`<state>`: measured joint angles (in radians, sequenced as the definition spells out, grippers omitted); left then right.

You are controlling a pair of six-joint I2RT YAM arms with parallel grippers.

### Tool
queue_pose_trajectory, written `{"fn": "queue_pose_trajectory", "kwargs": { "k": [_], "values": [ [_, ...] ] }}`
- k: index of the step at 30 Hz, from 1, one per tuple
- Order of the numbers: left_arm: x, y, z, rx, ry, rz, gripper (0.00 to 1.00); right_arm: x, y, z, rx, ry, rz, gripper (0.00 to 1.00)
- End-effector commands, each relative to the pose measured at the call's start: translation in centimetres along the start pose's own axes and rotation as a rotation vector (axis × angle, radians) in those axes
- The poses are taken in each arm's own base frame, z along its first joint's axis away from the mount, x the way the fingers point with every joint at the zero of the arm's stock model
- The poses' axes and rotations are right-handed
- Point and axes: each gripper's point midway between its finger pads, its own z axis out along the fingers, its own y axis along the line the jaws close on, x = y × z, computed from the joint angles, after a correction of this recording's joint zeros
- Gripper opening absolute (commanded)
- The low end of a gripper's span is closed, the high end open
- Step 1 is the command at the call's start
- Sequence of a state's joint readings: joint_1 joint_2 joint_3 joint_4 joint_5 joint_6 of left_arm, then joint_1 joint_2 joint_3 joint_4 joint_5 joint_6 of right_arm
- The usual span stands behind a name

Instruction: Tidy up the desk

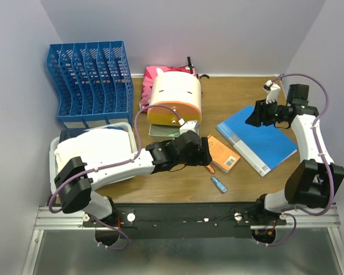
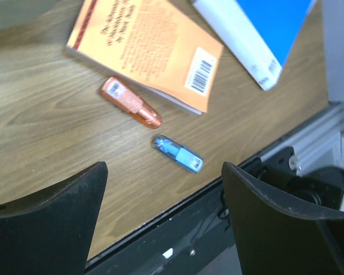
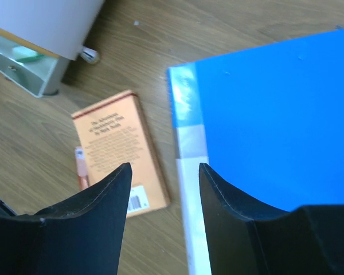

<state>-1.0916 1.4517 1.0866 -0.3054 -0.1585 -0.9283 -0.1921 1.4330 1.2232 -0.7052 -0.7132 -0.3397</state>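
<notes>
The desk (image 1: 235, 94) is brown wood grain with a black rail (image 1: 183, 215) along its front. An orange paperback (image 1: 223, 153) lies mid-desk, with a big blue folder (image 1: 257, 139) to its right. Near the front edge are an orange capped tube (image 2: 130, 102) and a small blue stick (image 1: 218, 184). My left gripper (image 1: 204, 156) hovers open over the paperback's left end; in the left wrist view the left gripper (image 2: 163, 167) frames bare wood just short of the blue stick (image 2: 178, 153). My right gripper (image 1: 253, 114) stands open above the folder's spine (image 3: 192, 149), holding nothing.
A blue file rack (image 1: 90, 83) stands back left, with a white tray (image 1: 56, 150) of cloth in front of it. A white and orange box (image 1: 175, 97) sits at the back centre beside a pink item (image 1: 151, 77), with a green item (image 3: 23, 63) in its open drawer. Lavender walls enclose the desk.
</notes>
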Motion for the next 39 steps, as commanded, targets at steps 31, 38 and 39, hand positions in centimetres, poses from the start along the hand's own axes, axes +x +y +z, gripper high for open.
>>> {"fn": "queue_pose_trajectory", "kwargs": {
  "k": [31,38,39],
  "values": [
    [8.3,2.8,9.7,-0.676,-0.093,-0.36,0.6,0.6,4.8,-2.8,-0.372,-0.002,-0.162,0.59],
    [7.7,5.1,11.5,-0.729,-0.077,-0.363,0.59,-0.2,3.9,-2.5,-0.352,0.008,-0.152,0.59],
    [7.7,5.4,11.6,-0.738,-0.076,-0.36,0.59,-0.2,3.9,-2.5,-0.353,0.009,-0.149,0.59]
  ]
}}
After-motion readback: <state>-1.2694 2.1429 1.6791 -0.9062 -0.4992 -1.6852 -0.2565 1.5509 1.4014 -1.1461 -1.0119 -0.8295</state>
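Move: The orange marker lies almost below the left hand, some 16 cm down, about 3 cm ahead and 3 cm to the right. The blue marker is roughly 5 cm back and 8 cm right of that hand; the orange book's middle is about 8 cm ahead and 8 cm right. From the right hand, the orange marker lies some 14 cm back, 17 cm left and 18 cm below. Left hand sinks some 13 cm towards the orange marker, veering right, turning counter-clockwise, fingers narrowing; right eases back. ##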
